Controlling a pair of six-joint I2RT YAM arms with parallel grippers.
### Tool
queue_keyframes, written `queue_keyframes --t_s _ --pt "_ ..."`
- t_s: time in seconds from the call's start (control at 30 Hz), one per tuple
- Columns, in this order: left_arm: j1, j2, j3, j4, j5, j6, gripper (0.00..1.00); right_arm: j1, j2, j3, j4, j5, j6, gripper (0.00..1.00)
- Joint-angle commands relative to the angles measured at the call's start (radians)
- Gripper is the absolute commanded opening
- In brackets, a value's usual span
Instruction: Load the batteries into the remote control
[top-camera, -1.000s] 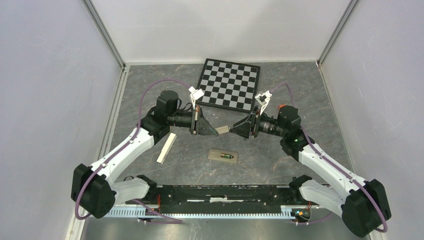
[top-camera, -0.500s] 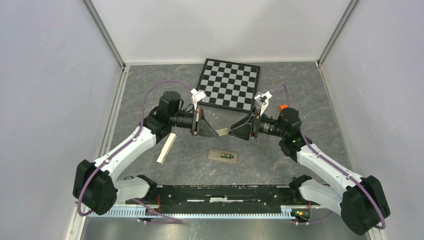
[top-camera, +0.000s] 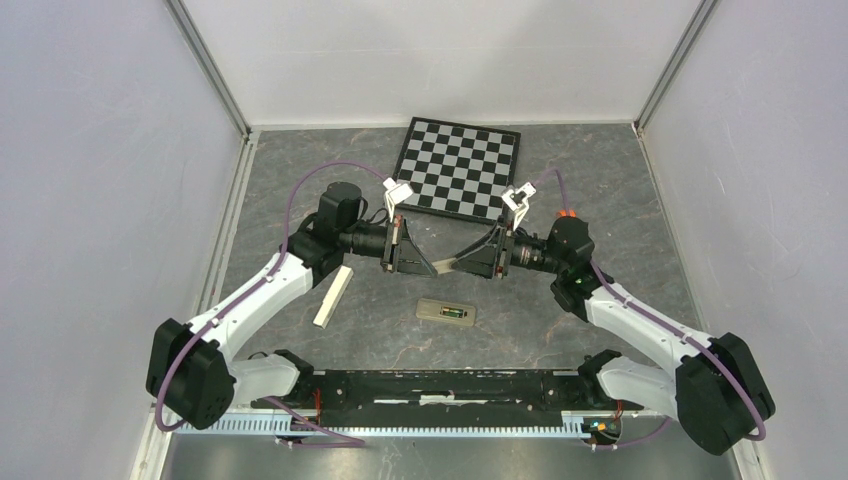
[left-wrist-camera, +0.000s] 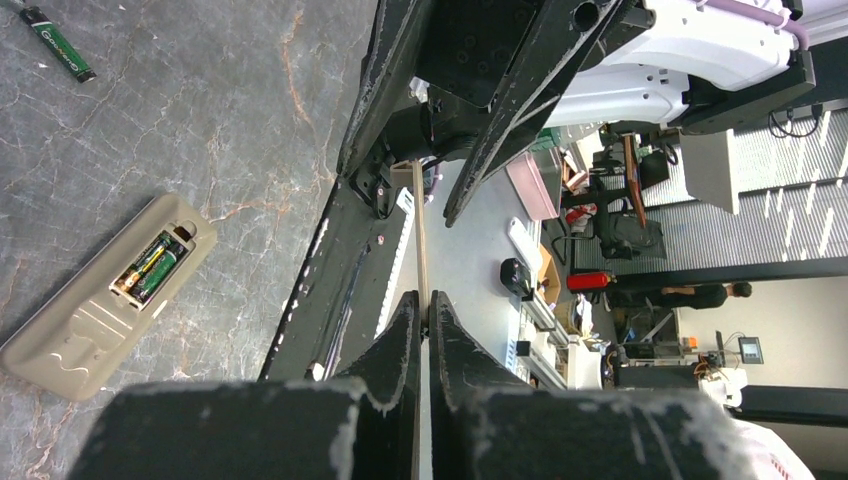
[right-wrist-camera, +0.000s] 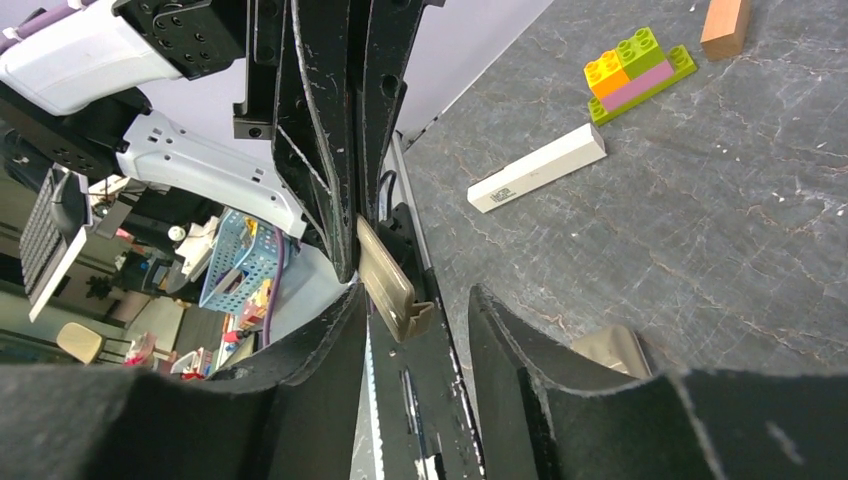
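The remote control lies back up on the table in front of both grippers. Two batteries sit in its open recess. A third battery lies apart on the table. My left gripper hangs in the air, shut on a thin beige battery cover, seen edge-on in the left wrist view. My right gripper faces it, open, with its fingers on either side of the cover's free end. The right fingers do not touch the cover.
A long cream block lies left of the remote. A checkerboard lies at the back. An orange cap sits behind the right wrist. Stacked toy bricks and an orange block show in the right wrist view.
My right gripper has moved left toward the left gripper, and its open fingers now reach around the cover's end. The left gripper and the remote have stayed put.
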Motion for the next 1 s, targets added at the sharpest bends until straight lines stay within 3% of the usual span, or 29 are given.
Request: queue_keyframes --t_s 0.0,0.17,0.23,0.3,0.37,0.43,0.5,0.6,0.77,0.97 --pt "0.003 -0.012 0.026 0.002 0.041 0.043 0.02 0.004 0.012 -0.008 0.092 -0.003 0.032 0.44" --pt "0.004 -0.012 0.028 -0.001 0.035 0.042 0.02 0.009 0.016 -0.004 0.104 -0.018 0.045 0.29" --pt "0.004 -0.012 0.028 -0.001 0.032 0.042 0.02 0.011 0.016 -0.004 0.115 -0.025 0.056 0.18" --pt "0.003 -0.008 0.029 -0.008 0.019 0.045 0.07 0.011 0.014 -0.006 0.115 -0.025 0.066 0.00" --pt "0.004 -0.003 0.030 -0.025 -0.004 0.048 0.19 0.011 0.008 -0.007 0.089 -0.019 0.063 0.00" --pt "0.006 0.003 0.031 -0.045 -0.051 0.053 0.42 0.010 -0.005 -0.006 0.021 0.006 0.032 0.00" --pt "0.011 0.012 0.024 -0.073 -0.134 0.049 0.57 0.011 -0.015 -0.004 -0.085 0.045 -0.012 0.00" --pt "0.027 0.019 -0.011 -0.085 -0.266 0.018 0.66 0.011 -0.018 -0.001 -0.230 0.110 -0.072 0.00" --pt "0.040 -0.003 -0.106 -0.026 -0.430 -0.052 0.69 0.011 -0.028 -0.049 -0.391 0.279 -0.088 0.00" --pt "0.039 -0.038 -0.193 -0.001 -0.576 -0.094 0.76 0.063 -0.043 -0.186 -0.353 0.469 0.059 0.00"
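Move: The battery cover is still pinched in the left fingers, its middle about 2 cm to that hand's right; its free end lies between the right hand's open fingers, the middle roughly 2 cm to that hand's left, level in depth and height. Under the right hand, some 22 cm down and 2 cm left, lies the open remote control. A loose battery is about 9 cm ahead, 7 cm right and 23 cm below the right hand. The cover passes from hand to hand: the right fingers shut on its free end, and only then do the left fingers let go and open wide. The right hand then lowers it about 12 cm towards the remote, drifting a little right, fingertips dipping and turning clockwise. The left hand drops 10 cm, forward and left, clear of the cover, tips swinging forward. ##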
